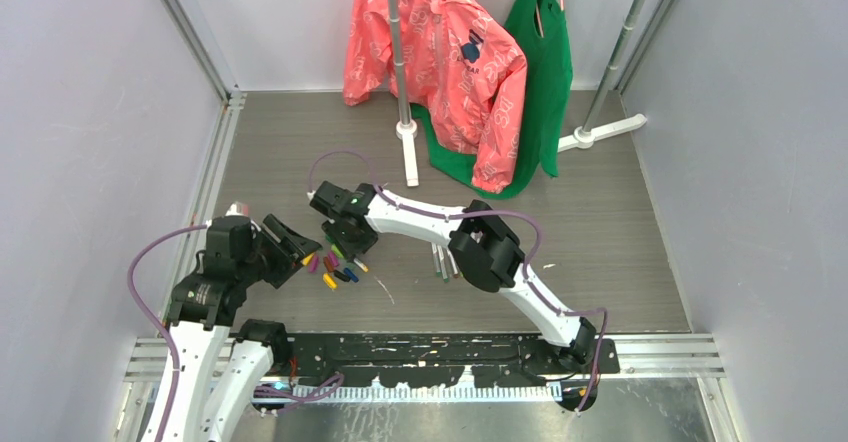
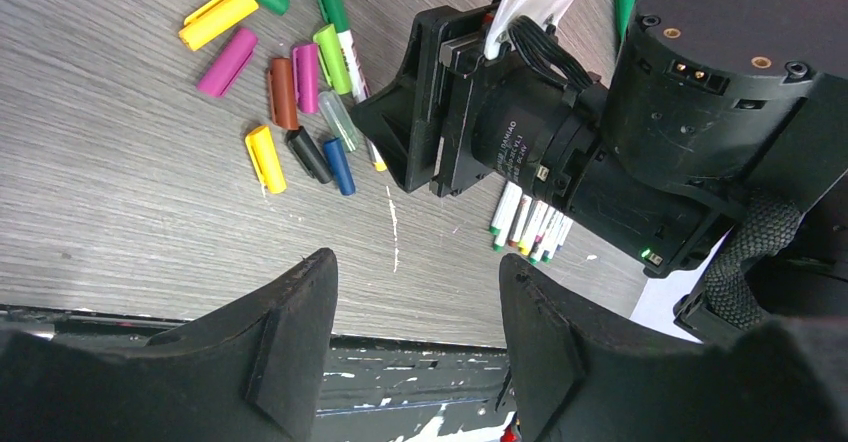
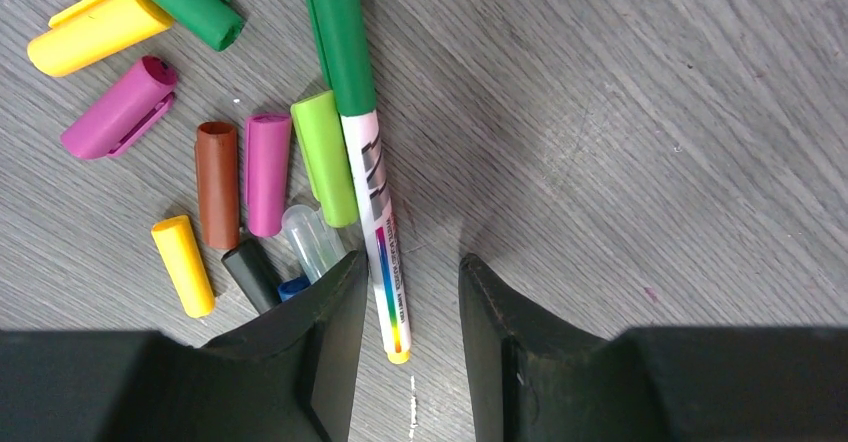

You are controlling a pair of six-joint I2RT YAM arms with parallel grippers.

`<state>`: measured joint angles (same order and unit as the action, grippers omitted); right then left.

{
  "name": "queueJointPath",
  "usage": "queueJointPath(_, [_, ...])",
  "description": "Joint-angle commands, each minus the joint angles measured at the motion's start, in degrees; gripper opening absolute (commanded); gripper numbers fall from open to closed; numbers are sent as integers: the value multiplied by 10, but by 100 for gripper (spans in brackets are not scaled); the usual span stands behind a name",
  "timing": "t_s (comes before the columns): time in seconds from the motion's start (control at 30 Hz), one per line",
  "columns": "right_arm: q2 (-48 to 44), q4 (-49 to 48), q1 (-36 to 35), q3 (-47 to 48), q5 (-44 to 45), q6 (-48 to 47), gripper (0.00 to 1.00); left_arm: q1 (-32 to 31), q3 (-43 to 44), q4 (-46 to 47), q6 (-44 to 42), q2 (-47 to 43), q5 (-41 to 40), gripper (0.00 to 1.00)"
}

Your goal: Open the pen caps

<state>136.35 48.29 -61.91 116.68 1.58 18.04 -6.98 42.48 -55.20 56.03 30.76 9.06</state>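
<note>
One pen with a white barrel, a yellow end and a green cap on it lies on the grey table. My right gripper is open and low over it. Its jaws straddle the pen's yellow end, and the pen lies close to the left finger. Several loose pen caps in yellow, green, magenta, brown, light green, clear, black and blue lie just left of the pen. In the top view the right gripper is over the cap pile. My left gripper is open and empty, left of the pile.
A bundle of uncapped pens lies right of the caps, under the right arm; it also shows in the left wrist view. A clothes stand's pole with a pink jacket and a green garment stands at the back.
</note>
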Motion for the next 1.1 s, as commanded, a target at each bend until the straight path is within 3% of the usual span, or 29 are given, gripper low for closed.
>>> queueJointPath(0.0, [-2, 0, -10, -2, 17, -15, 44, 2, 0, -3, -14, -10, -5, 60])
queueJointPath(0.47, [-31, -59, -40, -175, 44, -7, 29, 2, 1, -13, -4, -22, -25, 60])
queueJointPath(0.73, [-38, -69, -41, -197, 59, -5, 1, 2, 6, -27, 4, -24, -40, 60])
queueJointPath(1.07, [-146, -93, -16, -228, 69, 11, 1, 2, -10, -13, 42, -6, -62, 61])
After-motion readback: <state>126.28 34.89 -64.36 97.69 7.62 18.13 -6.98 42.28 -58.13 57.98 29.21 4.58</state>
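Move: The right hand's open fingers already straddle the green-capped pen, whose middle lies roughly 1 cm ahead, 2 cm left and 1 cm below. The lime cap touches its side, about 1 cm ahead and 4 cm left of that hand; the clear cap is some 2 cm back and 3 cm left, the blue cap 4 cm back and 1 cm left. From the idle left hand, the pen is about 6 cm ahead, 10 cm right and 16 cm below. The right hand slips about 1.5 cm back and 1 cm right, towards the pen's yellow end and sinking only a touch, while its fingertips swing forward some 5 degrees and the fingers close to pinch the white barrel a few centimetres short of that end. Keeping this pinch with the green cap left free, it pauses and then draws the pen about 1 cm to the right, away from the lime cap. ##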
